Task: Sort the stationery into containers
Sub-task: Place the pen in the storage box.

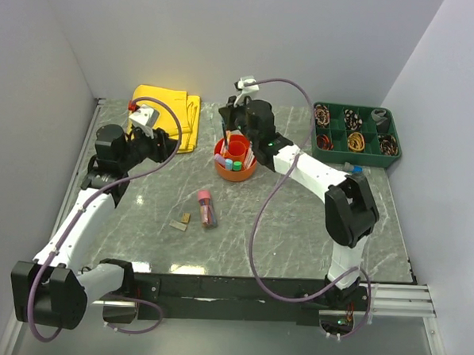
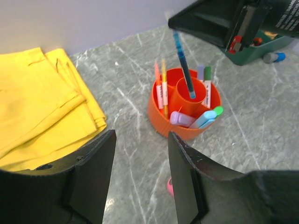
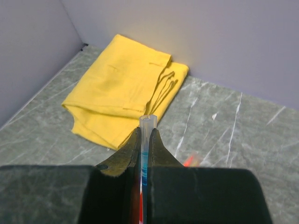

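The orange organiser bowl (image 1: 236, 160) stands mid-table with several pens and markers upright in its outer ring (image 2: 161, 88) and lilac and light-blue sticks (image 2: 187, 119) lying in the front section. My right gripper (image 1: 229, 129) hangs over it, shut on a thin clear pen with blue ink (image 3: 145, 140); the pen (image 2: 184, 65) slants down into the central cup. My left gripper (image 2: 140, 179) is open and holds nothing, high over the table left of the bowl. A pink-capped clear tube (image 1: 207, 207) and small tan blocks (image 1: 181, 221) lie in front of the bowl.
A folded yellow cloth (image 1: 170, 114) lies at the back left, beside the left gripper (image 1: 171, 145). A green compartment tray (image 1: 356, 134) with coiled bands sits at the back right, with a small blue-capped item (image 1: 353, 168) at its near edge. Walls enclose the back and the sides.
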### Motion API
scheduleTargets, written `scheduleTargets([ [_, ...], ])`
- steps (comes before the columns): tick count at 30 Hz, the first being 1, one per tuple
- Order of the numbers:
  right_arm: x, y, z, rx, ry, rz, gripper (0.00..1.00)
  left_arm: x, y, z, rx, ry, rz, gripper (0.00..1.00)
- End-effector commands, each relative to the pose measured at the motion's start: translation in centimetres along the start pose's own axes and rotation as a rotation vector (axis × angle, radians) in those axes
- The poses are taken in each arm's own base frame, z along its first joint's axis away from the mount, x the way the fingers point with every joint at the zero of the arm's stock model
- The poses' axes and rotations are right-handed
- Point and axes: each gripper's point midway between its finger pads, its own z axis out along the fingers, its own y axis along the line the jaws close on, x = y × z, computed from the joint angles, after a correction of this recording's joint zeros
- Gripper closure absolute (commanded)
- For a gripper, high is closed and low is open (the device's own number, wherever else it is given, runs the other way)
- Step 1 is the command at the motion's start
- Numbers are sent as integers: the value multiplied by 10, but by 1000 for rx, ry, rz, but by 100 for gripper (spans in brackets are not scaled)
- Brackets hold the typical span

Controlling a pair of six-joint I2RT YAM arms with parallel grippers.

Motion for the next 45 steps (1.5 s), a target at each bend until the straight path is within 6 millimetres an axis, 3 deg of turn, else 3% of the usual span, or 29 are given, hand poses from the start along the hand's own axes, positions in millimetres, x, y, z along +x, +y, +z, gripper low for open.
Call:
scheduleTargets([
  [1,-50,2,10,18,-214,-27,100,-13,8,-4,-31,-12,32,46],
  [8,-15,-2,35,61,-174,-4,100,-10,11,2,-21,-1,8,46],
  [14,12,-9,43,115,-145,-13,100,-10,13,5,-25,1,5,46],
  [22,33,-12,37,156,-121,-36,100,-7,13,4,-22,8,1,46],
  [29,40,-9,18,175,-82,-52,92,-4,9,2,-9,-8,-8,46],
  [35,34,-7,2,167,-74,-66,63,-6,4,-3,4,-29,-9,45],
  [45,-8,-1,-36,156,-85,-74,56,-1,-1,-8,-2,-31,-74,44],
])
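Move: The blue pen is in the right fingers, and the orange storage box sits almost beneath them: its middle is about 2 cm back, 3 cm to the right and some 21 cm below the hand. The pink-capped pencil case lies roughly 19 cm back and 7 cm left of that hand. The yellow cloth is about 13 cm ahead and 26 cm left. From the left hand, the box is some 11 cm ahead, 19 cm right and 21 cm lower. Lower the right gripper, still pinching the pen upright, about 6 cm while easing some 3 cm forward, taking the pen to the box's far-left slot beside the orange pen. Pause, sink about 3 cm more while drawing back, and open the fingers to about half near the bottom to let the pen go. Then lift some 5 cm clear, still easing back and right. ##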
